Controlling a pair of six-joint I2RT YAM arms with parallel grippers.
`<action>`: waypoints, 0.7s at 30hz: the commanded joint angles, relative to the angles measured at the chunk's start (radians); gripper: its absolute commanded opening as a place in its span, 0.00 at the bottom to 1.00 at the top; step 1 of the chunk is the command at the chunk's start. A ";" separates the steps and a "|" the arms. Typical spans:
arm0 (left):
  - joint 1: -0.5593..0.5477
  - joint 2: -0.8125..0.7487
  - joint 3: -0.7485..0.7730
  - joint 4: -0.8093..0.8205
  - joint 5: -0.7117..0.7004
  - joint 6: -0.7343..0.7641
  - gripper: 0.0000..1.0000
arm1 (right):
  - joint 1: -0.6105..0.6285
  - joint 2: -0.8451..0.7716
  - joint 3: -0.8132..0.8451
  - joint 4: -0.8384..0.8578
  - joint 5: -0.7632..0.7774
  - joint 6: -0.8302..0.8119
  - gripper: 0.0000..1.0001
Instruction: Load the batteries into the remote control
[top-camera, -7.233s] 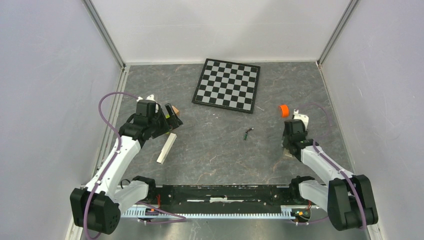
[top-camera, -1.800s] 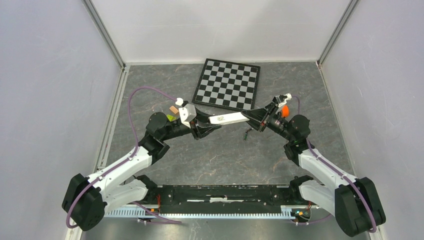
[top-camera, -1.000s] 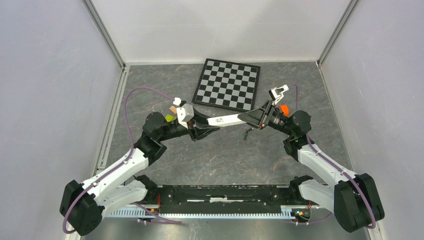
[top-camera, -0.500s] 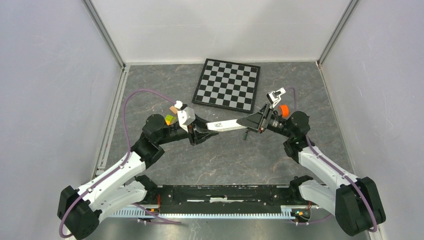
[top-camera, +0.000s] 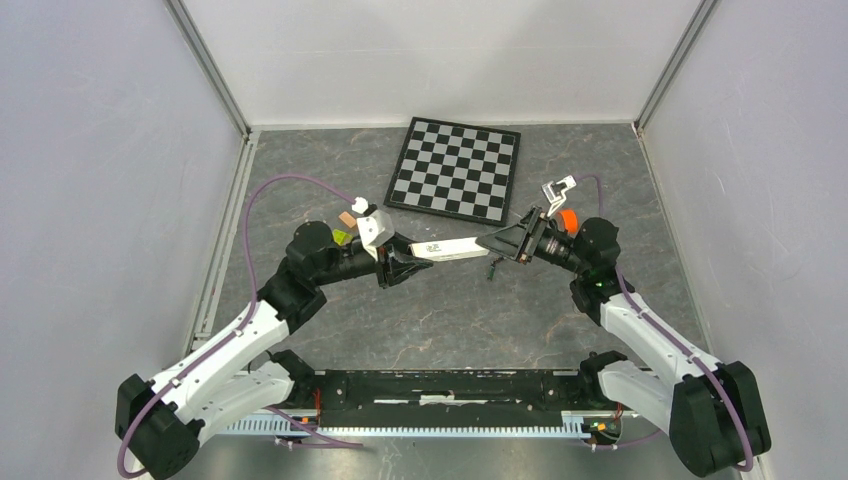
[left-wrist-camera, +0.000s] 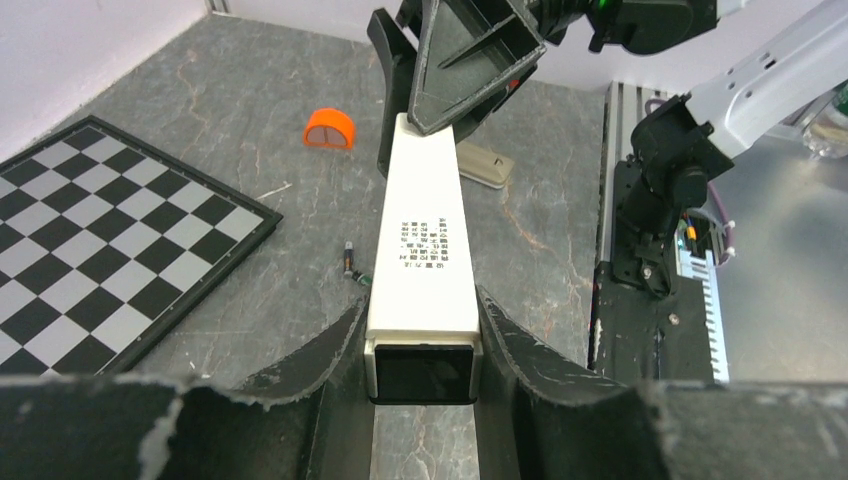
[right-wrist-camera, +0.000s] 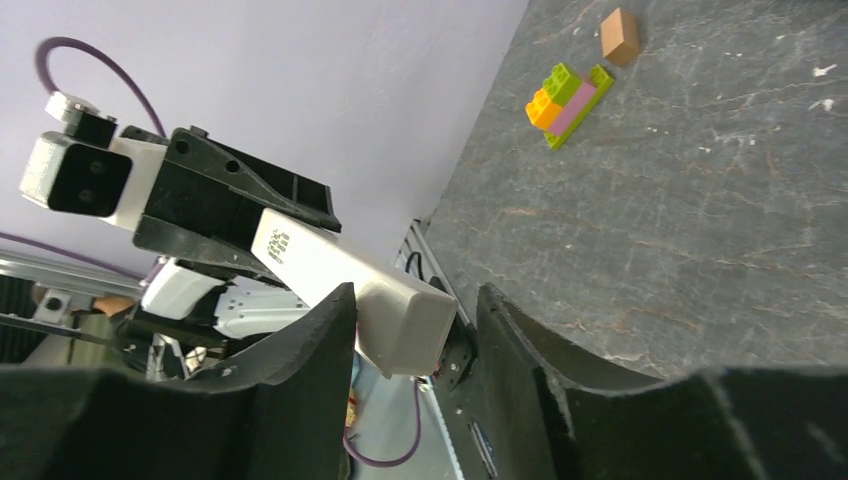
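The remote control (top-camera: 450, 246) hangs in the air between the two arms, pale back up, with a printed label and a dark window at one end. My left gripper (top-camera: 402, 262) is shut on that dark end (left-wrist-camera: 422, 365), its fingers pressed to both sides. Around the opposite end (right-wrist-camera: 405, 325) stands my right gripper (top-camera: 497, 243), open: one finger (right-wrist-camera: 320, 330) lies against the remote and a gap shows at the other. The batteries (top-camera: 494, 267) lie on the table below, seen as two slim dark cylinders (left-wrist-camera: 353, 268) beside the remote in the left wrist view.
A chessboard (top-camera: 455, 168) lies at the back. An orange cap (top-camera: 568, 220) sits behind the right gripper. Coloured bricks (right-wrist-camera: 570, 95) and a brown block (right-wrist-camera: 620, 35) lie near the left wall. A small beige piece (left-wrist-camera: 485, 165) rests near the right arm's base.
The right gripper's jaws have come around the remote's far end. The remote, now in the left gripper, has risen off the table.
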 joint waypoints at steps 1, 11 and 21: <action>0.002 0.004 0.064 -0.016 -0.025 0.077 0.02 | -0.003 -0.027 0.055 -0.060 0.024 -0.069 0.49; 0.002 0.026 0.079 -0.062 -0.065 0.096 0.02 | -0.004 -0.029 0.097 -0.123 -0.002 -0.077 0.29; 0.002 0.052 0.103 -0.150 -0.079 0.123 0.02 | -0.004 -0.024 0.084 -0.084 0.005 -0.025 0.00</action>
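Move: The right hand's half-open fingers straddle the free end of the white remote control; its middle lies about 5 cm to their left and 1 cm back, level with them. The left hand grips the other end, with the remote's middle some 6 cm to its right and 1 cm ahead. From the right hand, loose batteries lie roughly 5 cm ahead, 6 cm right and 23 cm down on the table; the chessboard's centre is about 28 cm ahead. Closing steadily from half open to nearly shut, the right fingers come together at the back cover's edge on the remote control's free end, while that hand creeps barely 1 cm forward and to its right. The left hand keeps its grip on the other end and eases down and forward about 1.5 cm each way, tipping its fingers down by some 5 degrees. ##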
